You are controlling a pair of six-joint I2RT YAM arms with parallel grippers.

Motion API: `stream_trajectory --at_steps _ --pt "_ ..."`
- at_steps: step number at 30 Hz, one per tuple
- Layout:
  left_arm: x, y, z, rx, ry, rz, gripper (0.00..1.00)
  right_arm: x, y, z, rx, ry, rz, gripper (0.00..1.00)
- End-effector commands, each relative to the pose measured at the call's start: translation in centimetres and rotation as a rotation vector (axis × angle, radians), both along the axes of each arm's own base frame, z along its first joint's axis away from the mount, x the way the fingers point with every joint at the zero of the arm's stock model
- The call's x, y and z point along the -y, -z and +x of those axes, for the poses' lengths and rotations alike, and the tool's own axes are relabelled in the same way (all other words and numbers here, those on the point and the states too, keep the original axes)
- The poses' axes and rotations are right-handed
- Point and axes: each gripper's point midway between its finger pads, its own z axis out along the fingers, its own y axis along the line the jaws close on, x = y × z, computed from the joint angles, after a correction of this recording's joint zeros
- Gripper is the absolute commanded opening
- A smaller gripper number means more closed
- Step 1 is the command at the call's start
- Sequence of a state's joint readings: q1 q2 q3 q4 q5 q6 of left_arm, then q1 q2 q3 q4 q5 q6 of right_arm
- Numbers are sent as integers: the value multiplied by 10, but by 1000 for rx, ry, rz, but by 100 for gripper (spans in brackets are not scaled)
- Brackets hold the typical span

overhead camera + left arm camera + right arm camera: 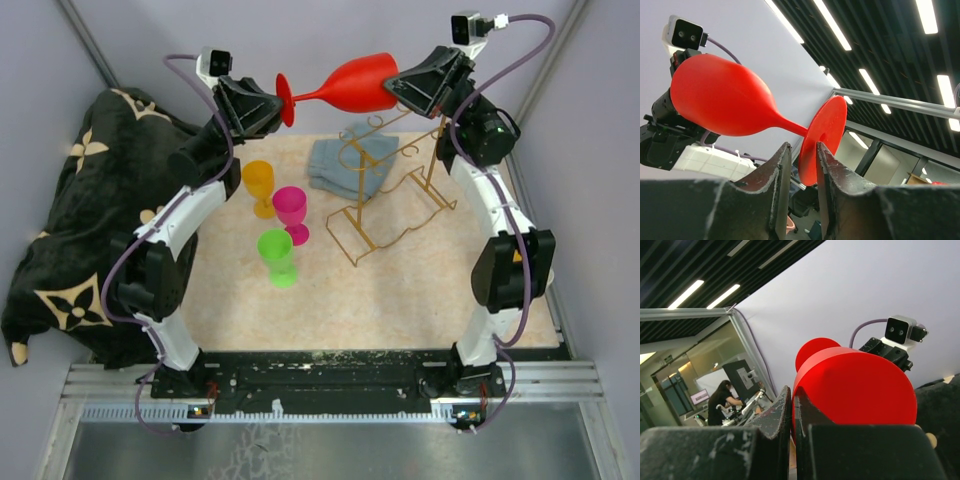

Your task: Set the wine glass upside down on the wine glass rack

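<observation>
The red wine glass [352, 84] hangs on its side high above the back of the table, foot to the left and bowl to the right. My right gripper [397, 88] is shut on the bowl's rim [855, 385], one finger inside and one outside [793, 392]. My left gripper [276, 106] stands around the round foot [826, 132]. Its jaws [802, 150] are narrowly open: the foot lies against the right finger and a gap shows on the left side. The gold wire wine glass rack [392, 196] stands on the mat below, towards the right.
Three plastic goblets stand left of the rack: orange [258, 181], pink [291, 208] and green [276, 251]. A grey-blue cloth [338, 166] lies behind the rack. A black patterned blanket [85, 215] is heaped at the left edge of the beige mat [400, 295].
</observation>
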State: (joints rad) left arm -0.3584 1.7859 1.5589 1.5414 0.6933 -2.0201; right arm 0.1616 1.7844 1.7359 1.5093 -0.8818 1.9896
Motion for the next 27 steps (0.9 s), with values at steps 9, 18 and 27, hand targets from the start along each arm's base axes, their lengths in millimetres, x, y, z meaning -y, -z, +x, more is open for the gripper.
stream_trajectory --at_steps 9,18,27 --pt "-19 -8 -52 236 13 -102 0 4 -9 -32 212 2 51 0" --pt "-24 -18 -54 271 14 -112 0 4 -9 -29 190 14 47 24" --pt "-43 -34 -48 306 -53 -135 0 13 -7 -25 175 89 19 36"
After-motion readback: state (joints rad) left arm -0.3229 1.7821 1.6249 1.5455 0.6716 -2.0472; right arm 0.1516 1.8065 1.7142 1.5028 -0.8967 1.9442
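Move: The red wine glass lies roughly level in the air, the right fingers pinching its rim: its middle is about 10 cm left and 2 cm ahead of the right hand. From the left hand it is some 10 cm right, 2 cm ahead and 2 cm above, its foot already between the open left fingers. The rack stands roughly 14 cm ahead, 4 cm right and 43 cm below the right hand. Forward by about 1.5 cm and slightly down, the right hand carries the glass on a little while the left hand stays nearly put and shuts its fingers on the foot. The right fingers then open about a third, giving up their pinch on the rim; the left keeps hold and rises some 2 cm, drifting left away from the right hand. ##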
